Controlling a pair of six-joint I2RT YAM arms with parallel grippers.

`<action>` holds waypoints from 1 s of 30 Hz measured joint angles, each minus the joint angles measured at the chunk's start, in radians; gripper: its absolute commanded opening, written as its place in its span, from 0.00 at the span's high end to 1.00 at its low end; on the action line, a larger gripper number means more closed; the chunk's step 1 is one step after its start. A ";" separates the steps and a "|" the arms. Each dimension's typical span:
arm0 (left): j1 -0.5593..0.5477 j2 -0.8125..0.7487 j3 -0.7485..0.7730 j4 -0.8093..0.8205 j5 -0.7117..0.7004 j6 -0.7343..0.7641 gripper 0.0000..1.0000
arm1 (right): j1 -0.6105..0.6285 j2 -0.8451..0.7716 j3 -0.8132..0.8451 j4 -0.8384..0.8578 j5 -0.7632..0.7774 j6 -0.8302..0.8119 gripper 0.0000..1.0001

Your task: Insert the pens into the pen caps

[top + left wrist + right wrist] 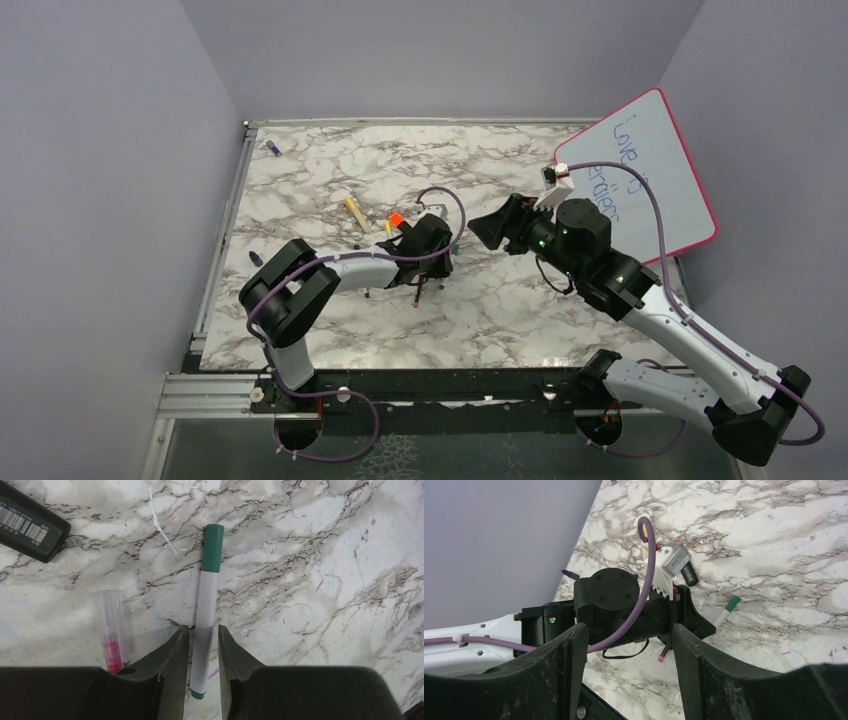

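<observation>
In the left wrist view a white pen [206, 615] with a green cap [213, 547] on its far end lies flat on the marble table. My left gripper [203, 630] straddles its near half, jaws slightly apart with a thin gap on each side, so it is open. A clear-bodied pen with a red end [114, 635] lies just left of the fingers [172, 650]. From the right wrist the same green-capped pen [726, 610] pokes out beyond the left gripper. My right gripper [629, 630] hovers open and empty, facing the left gripper [445, 262].
A thick black highlighter [30, 522] lies at the far left, its orange end [396, 219] showing from above. A yellow pen [353, 209] lies beyond the left arm, a small blue piece [270, 148] in the far left corner. The pink-framed whiteboard [645, 170] leans at the back right.
</observation>
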 measured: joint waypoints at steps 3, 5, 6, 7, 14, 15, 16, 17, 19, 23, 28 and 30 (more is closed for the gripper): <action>-0.004 0.008 0.014 -0.010 -0.023 -0.005 0.68 | 0.000 -0.008 0.000 -0.016 0.010 -0.002 0.32; -0.004 0.008 0.016 -0.016 -0.031 -0.008 0.66 | 0.000 -0.018 0.000 -0.031 0.021 -0.007 0.30; -0.004 0.008 0.016 -0.017 -0.032 -0.010 0.65 | 0.000 -0.021 0.000 -0.037 0.025 -0.008 0.28; -0.004 0.003 0.017 -0.025 -0.035 -0.010 0.63 | 0.000 -0.026 0.000 -0.047 0.031 -0.010 0.26; -0.004 -0.178 -0.006 -0.118 -0.063 0.000 0.27 | 0.000 -0.060 0.000 -0.128 0.097 -0.029 0.00; -0.004 -0.223 -0.010 -0.132 -0.076 0.002 0.18 | 0.000 -0.061 0.001 -0.148 0.111 -0.027 0.00; -0.004 -0.269 -0.013 -0.147 -0.097 0.004 0.11 | 0.000 -0.060 0.002 -0.171 0.127 -0.025 0.00; -0.005 -0.330 -0.014 -0.170 -0.132 0.009 0.06 | 0.000 -0.058 0.002 -0.196 0.142 -0.021 0.00; -0.005 -0.420 -0.016 -0.215 -0.200 0.008 0.01 | 0.000 -0.054 0.003 -0.246 0.170 -0.009 0.00; -0.003 -0.573 -0.016 -0.358 -0.335 0.000 0.01 | 0.000 -0.055 0.005 -0.324 0.222 0.011 0.00; -0.003 -0.751 -0.014 -0.576 -0.457 -0.008 0.01 | 0.000 -0.101 0.014 -0.409 0.314 0.023 0.00; -0.003 -0.860 -0.004 -0.660 -0.513 -0.004 0.01 | 0.000 -0.135 0.029 -0.439 0.361 0.026 0.00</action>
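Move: The capped green pen lies on the table between the left fingertips, its middle about 1 cm ahead of and 1 cm below that hand. The red pen in its clear cap is some 6 cm left and 3 cm back, the black highlighter roughly 9 cm ahead and 9 cm left, the yellow pen about 12 cm left and 6 cm ahead. From the right hand the green pen is about 6 cm ahead, 7 cm left and 28 cm below. The left fingers, already loosened around the green pen, hover briefly, then spread fully as the hand lifts clear, climbing about 19 cm and swinging 17 cm left over the red pen, a little back late on, its wrist tipping up and turning counter-clockwise some 20 degrees each. The right hand, empty, opens fully and drifts about 10 cm right, first sinking some 5 cm, turning clockwise. ##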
